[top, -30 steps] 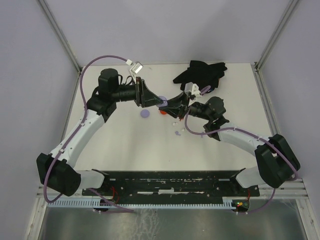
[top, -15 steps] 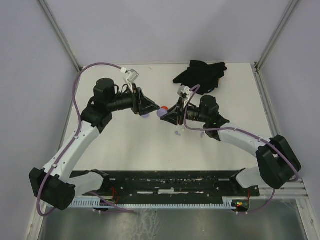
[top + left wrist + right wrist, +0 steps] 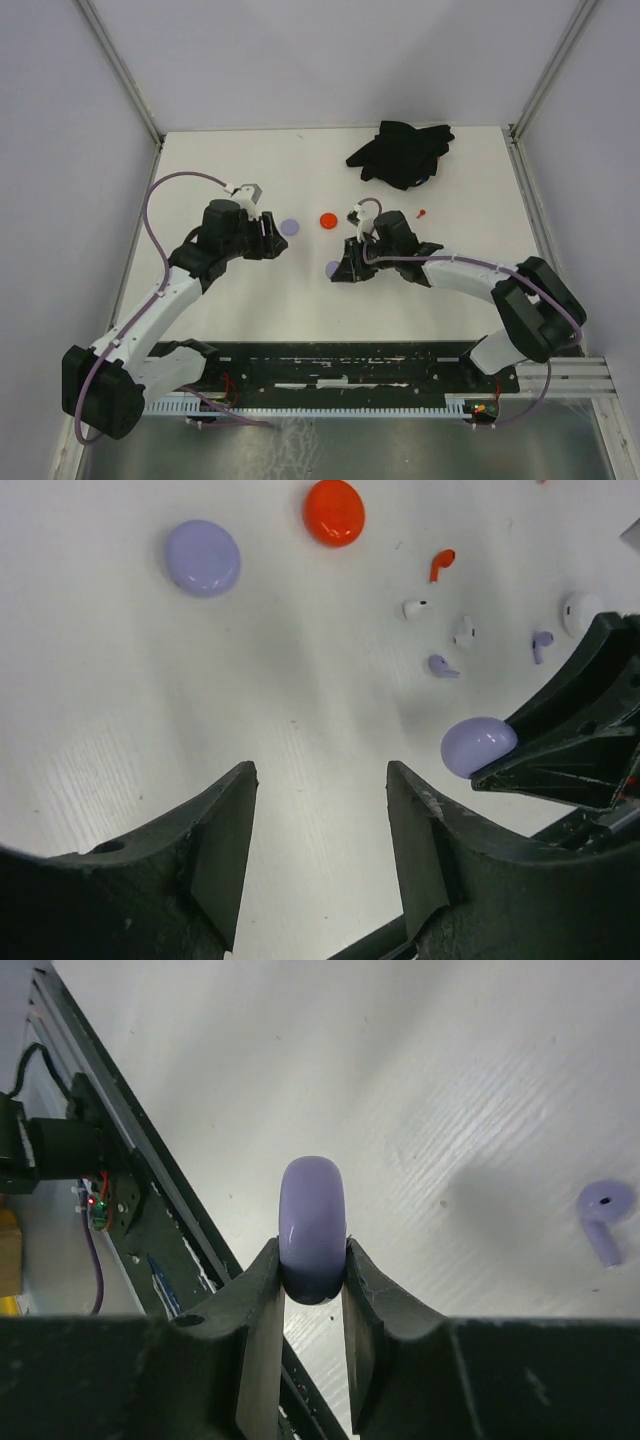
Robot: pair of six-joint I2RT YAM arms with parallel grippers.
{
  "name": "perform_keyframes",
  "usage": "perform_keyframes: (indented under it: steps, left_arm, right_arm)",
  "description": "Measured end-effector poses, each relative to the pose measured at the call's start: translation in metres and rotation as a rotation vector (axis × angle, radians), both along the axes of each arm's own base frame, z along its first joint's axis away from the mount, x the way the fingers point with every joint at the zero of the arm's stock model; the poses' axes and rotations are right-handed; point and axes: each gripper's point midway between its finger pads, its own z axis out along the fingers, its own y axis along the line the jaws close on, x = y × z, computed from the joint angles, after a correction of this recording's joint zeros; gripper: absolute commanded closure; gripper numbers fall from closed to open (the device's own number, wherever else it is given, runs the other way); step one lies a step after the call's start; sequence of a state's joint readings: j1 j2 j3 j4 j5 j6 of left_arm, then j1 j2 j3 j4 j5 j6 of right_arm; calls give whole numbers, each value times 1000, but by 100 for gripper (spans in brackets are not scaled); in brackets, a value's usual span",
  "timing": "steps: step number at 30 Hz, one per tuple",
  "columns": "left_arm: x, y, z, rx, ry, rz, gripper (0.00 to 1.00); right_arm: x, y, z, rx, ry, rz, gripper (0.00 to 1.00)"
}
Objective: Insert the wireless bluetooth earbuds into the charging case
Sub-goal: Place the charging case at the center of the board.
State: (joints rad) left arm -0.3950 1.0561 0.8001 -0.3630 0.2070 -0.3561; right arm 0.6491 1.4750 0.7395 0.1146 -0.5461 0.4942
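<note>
My right gripper [image 3: 313,1260] is shut on a closed lavender charging case [image 3: 313,1228], held on edge just above the table. In the top view it [image 3: 333,268] sits at my right gripper's [image 3: 340,268] tip, mid-table. The left wrist view shows that case [image 3: 478,745] and several loose earbuds beyond it: red [image 3: 441,562], white [image 3: 415,608], lavender [image 3: 441,666]. One lavender earbud [image 3: 605,1210] lies to the right of the held case. My left gripper [image 3: 320,780] stands open over bare table with nothing between its fingers; in the top view it [image 3: 275,238] is left of centre.
A round lavender disc [image 3: 290,227] and a red disc [image 3: 328,220] lie between the two grippers, toward the far side. A white disc [image 3: 580,612] lies near the right arm. A black cloth [image 3: 400,150] is heaped at the back right.
The grippers have parted. My right gripper carried the lavender case toward the near side; my left gripper drew back to the left, opening wider, with nothing in it.
</note>
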Motion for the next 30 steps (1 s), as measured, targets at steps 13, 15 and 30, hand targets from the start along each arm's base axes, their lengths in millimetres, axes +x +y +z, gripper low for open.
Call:
perform_keyframes:
  steps: [13, 15, 30]
  left_arm:
    - [2, 30, -15, 102, -30, 122, 37]
    - [3, 33, -14, 110, -40, 138, 37]
    - [3, 63, 1, 182, -28, 299, 12]
  right_arm:
    - [-37, 16, -80, -191, 292, -42, 82]
    - [-34, 18, -80, -193, 303, -59, 74]
    - [-19, -22, -70, -353, 227, -255, 16]
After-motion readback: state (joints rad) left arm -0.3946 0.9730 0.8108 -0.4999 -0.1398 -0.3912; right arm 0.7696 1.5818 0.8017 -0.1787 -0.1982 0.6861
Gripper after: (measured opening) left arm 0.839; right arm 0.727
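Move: My right hand still pinches the purple charging case. Its spot on the bare board lies about 3 cm back, 2 cm left and 8 cm below. From my right hand the nearest purple earbud is some 3 cm ahead and 3 cm right, a white earbud 8 cm ahead and 2 cm right, and the red case 15 cm ahead and 3 cm left, all about 9 cm lower. From my empty left hand that spot is roughly 7 cm back, 13 cm right and 15 cm down. I quickly lower the held case about 8 cm with my right hand, drawing back some 4 cm and dipping the fingers more steeply, to set it on the board. I hold low, creeping slightly forward, then open the fingers, let go and back off about 3 cm to the right, easing up slightly. My left hand swings 6 cm left, away from the case, turning counter-clockwise and opening wider. ##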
